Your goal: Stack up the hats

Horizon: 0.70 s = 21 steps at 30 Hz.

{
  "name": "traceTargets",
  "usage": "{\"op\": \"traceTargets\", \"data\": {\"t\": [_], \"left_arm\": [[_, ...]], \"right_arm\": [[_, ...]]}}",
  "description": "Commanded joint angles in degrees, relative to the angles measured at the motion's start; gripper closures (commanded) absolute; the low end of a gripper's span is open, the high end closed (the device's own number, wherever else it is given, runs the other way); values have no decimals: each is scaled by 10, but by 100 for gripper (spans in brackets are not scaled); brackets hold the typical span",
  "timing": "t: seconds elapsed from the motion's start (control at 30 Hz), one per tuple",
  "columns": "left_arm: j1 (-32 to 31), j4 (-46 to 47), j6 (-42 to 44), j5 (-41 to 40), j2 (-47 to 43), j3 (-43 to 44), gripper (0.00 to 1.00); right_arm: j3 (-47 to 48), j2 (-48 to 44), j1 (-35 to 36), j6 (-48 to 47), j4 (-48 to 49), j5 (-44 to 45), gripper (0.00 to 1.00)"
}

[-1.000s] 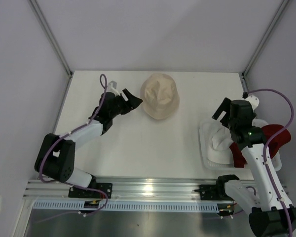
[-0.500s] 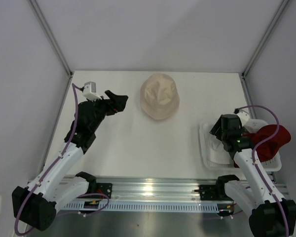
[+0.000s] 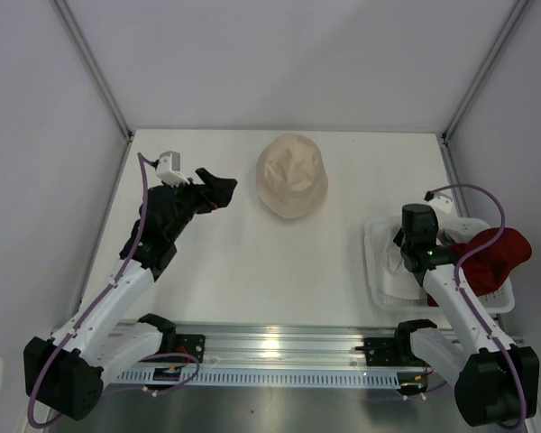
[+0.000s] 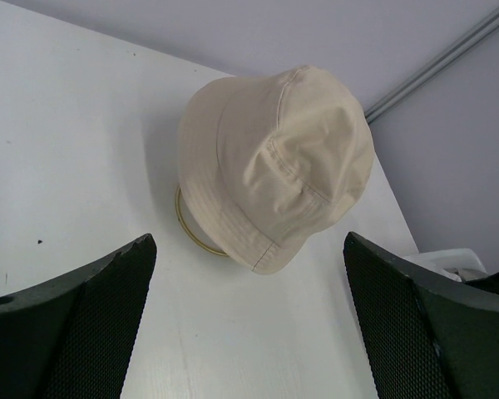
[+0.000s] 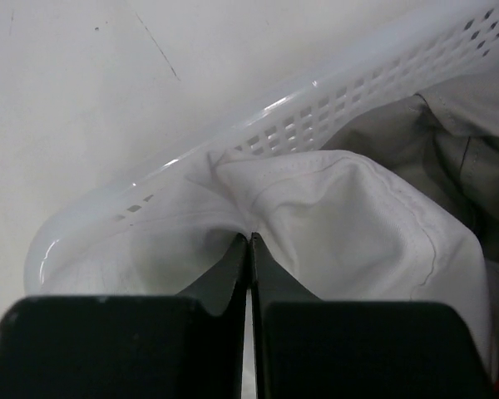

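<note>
A cream-white hat [image 3: 292, 176] sits on a gold ring stand at the back middle of the table; in the left wrist view the same hat [image 4: 274, 158] lies ahead. My left gripper [image 3: 215, 191] hovers left of it, open and empty [image 4: 248, 243]. At the right, a white hat, a pale grey hat [image 3: 397, 271] and a dark red hat [image 3: 491, 253] lie in a white basket. My right gripper [image 3: 404, 257] reaches down into the basket and is shut [image 5: 249, 237] on a fold of the white hat [image 5: 341, 216].
The white mesh basket [image 3: 376, 236] stands near the table's front right edge, its rim [image 5: 358, 83] just beyond my right fingers. The gold ring stand [image 4: 191, 239] peeks out under the cream hat's brim. Frame posts rise at the back corners.
My right gripper dropped into the basket and closed on the white hat. My left arm pulled back from the cream hat, lifted, and its jaws opened wider.
</note>
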Motion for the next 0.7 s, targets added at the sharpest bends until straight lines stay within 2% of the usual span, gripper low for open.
{"op": "traceTargets", "data": {"t": [0.0, 0.17, 0.33, 0.5, 0.67], "left_arm": [[1, 9, 18, 17, 7, 12, 4], [0, -13, 16, 42, 22, 42, 4], [0, -25, 12, 71, 29, 60, 4], [-4, -21, -4, 127, 24, 82, 5], [-29, 73, -64, 175, 13, 80, 5]], "right_arm": [[37, -7, -3, -18, 6, -2, 100], [106, -81, 4, -18, -58, -74, 100], [207, -140, 33, -73, -47, -193, 100], [290, -92, 41, -103, -36, -315, 100], [305, -34, 55, -90, 72, -372, 100]]}}
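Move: My right hand already pinches the white hat in the basket. The beige hat on the stand, where it is to go, lies some 31 cm to the left, 17 ahead and 9 above. The red hat is about 15 cm to the right and 5 back, the grey hat roughly 7 cm right and level with the hand, both some 5 lower. From my left hand the beige hat is about 13 cm ahead, 16 right and 6 below. I hoist the pinched white hat out of the basket, slowly at first and then fast: some 27 cm up, swinging about 11 cm left on the beige hat's side. My right wrist tips the fingers up to about level and turns them counter-clockwise, some 35 degrees each. My left hand, still wide open and empty, dips slightly, then eases about 4 cm right and 3 up, turning clockwise. ##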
